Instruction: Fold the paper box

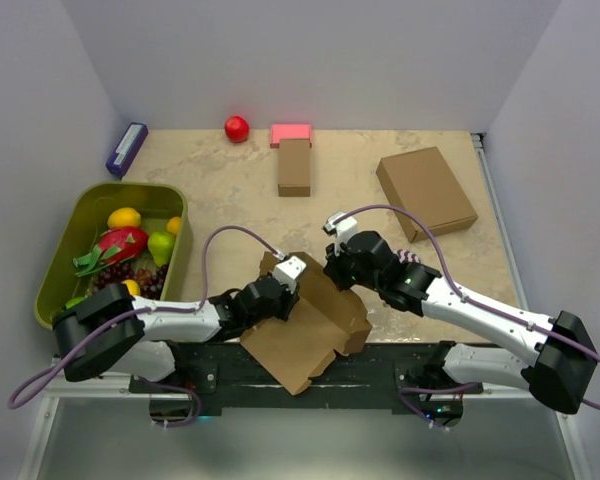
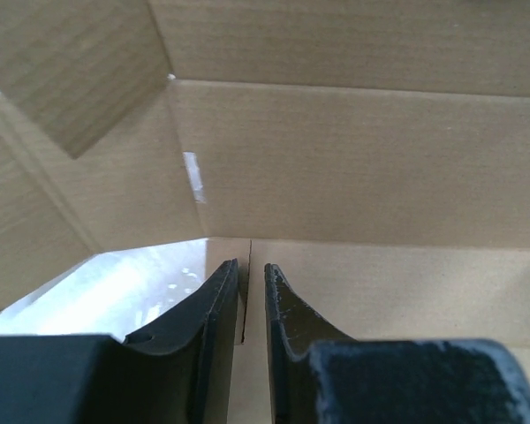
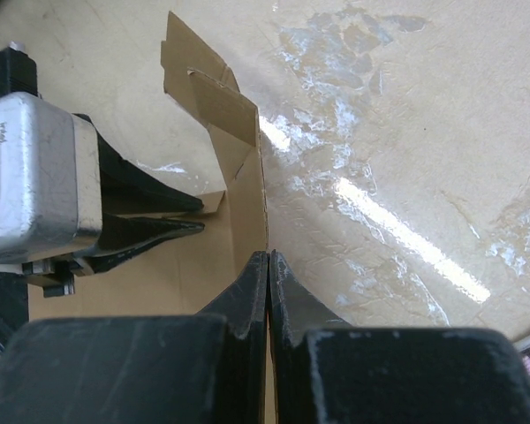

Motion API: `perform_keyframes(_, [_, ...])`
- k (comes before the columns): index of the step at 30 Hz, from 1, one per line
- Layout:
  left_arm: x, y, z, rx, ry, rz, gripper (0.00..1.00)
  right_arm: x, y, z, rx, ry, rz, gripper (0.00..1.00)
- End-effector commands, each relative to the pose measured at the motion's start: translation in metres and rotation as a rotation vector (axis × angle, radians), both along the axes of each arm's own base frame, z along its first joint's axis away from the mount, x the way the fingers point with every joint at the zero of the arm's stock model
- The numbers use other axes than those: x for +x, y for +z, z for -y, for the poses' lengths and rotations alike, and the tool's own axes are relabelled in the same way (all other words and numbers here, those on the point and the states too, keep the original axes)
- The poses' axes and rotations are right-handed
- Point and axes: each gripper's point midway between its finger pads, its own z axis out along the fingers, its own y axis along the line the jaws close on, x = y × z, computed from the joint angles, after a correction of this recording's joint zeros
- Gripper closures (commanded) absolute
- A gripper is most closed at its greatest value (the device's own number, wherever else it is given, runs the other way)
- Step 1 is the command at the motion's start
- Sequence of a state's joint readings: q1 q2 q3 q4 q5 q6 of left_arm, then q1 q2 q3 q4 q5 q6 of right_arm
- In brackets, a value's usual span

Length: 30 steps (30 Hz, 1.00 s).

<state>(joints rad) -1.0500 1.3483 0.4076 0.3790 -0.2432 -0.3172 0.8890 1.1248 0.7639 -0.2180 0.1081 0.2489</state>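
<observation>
The paper box (image 1: 315, 335) is a brown die-cut cardboard piece, partly folded, held up at the table's near edge between the two arms. My left gripper (image 1: 283, 296) reaches in from the left. In the left wrist view its jaws (image 2: 252, 274) stand a narrow gap apart around a thin flap edge, with the box's panels (image 2: 353, 159) filling the background. My right gripper (image 1: 334, 274) comes from the right. In the right wrist view it (image 3: 268, 258) is shut on the upright cardboard wall (image 3: 244, 177), and the left gripper (image 3: 201, 216) shows just beyond.
A green bin (image 1: 70, 225) of toy fruit stands at the left. At the back lie a purple item (image 1: 126, 149), a red apple (image 1: 237, 128), a pink block (image 1: 291, 132) and a narrow brown box (image 1: 294, 167). A larger brown box (image 1: 426, 192) lies back right.
</observation>
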Motion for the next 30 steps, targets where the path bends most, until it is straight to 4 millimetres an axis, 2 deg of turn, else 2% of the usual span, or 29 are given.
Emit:
perform_keyframes(1, [-0.009,-0.003,0.013,-0.079,0.015,-0.045,0.78,0.005,0.009,-0.005,0.033,0.003,0.035,1.00])
perform_keyframes(5, [-0.019,-0.009,0.021,-0.107,0.016,-0.081,0.78,0.006,0.010,-0.005,0.035,0.000,0.035,1.00])
perform_keyframes(14, [-0.037,-0.047,0.015,-0.075,0.086,-0.206,0.78,0.005,0.010,-0.001,0.034,-0.013,0.041,1.00])
perform_keyframes(16, [-0.039,-0.045,0.019,-0.077,0.078,-0.195,0.78,0.005,0.009,0.000,0.033,-0.017,0.042,1.00])
perform_keyframes(19, [-0.032,-0.028,0.023,-0.085,0.073,-0.141,0.75,0.006,0.010,0.002,0.033,-0.023,0.045,1.00])
perform_keyframes(21, [-0.026,-0.004,0.026,-0.112,0.061,-0.089,0.71,0.005,0.011,0.003,0.028,-0.021,0.048,1.00])
perform_keyframes(22, [-0.023,0.005,0.026,-0.108,0.065,-0.070,0.63,0.005,0.011,0.003,0.027,-0.021,0.049,1.00])
perform_keyframes(23, [-0.020,0.023,0.026,-0.130,0.055,-0.033,0.59,0.005,0.010,0.004,0.023,-0.023,0.049,1.00])
perform_keyframes(25, [-0.019,0.038,0.025,-0.131,0.050,-0.012,0.48,0.005,0.011,0.004,0.019,-0.020,0.054,1.00])
perform_keyframes(26, [-0.018,0.052,0.025,-0.153,0.043,0.011,0.45,0.006,0.011,0.005,0.014,-0.018,0.058,1.00])
perform_keyframes(29, [-0.018,0.069,0.017,-0.155,0.040,0.033,0.35,0.005,0.009,0.004,0.003,0.000,0.056,1.00])
perform_keyframes(30, [-0.019,0.067,0.013,-0.134,0.040,0.031,0.33,0.004,0.009,0.002,0.005,0.012,0.056,1.00])
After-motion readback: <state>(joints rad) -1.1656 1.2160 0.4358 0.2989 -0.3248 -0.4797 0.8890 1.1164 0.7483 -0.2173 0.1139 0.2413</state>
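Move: The paper box's crease, where its floor meets the right wall, runs about 2 cm ahead and 4 cm to the right of the left hand, some 2 cm lower. A small end tab stands about 2 cm ahead of this hand and 1 cm to its left, about level with it. From the right hand, still shut on that wall's top edge, the crease lies roughly 6 cm back, 3 cm to the left and 11 cm down. The box's right wall stays pinched by its top edge in the nearly still right gripper, while the left fingers, slightly parted, sink about 2 cm inside the box and work back and to the right, leaving the far end tab behind. After a short level stretch low over the floor, they spread wide and climb about 6 cm, tilted slightly. ##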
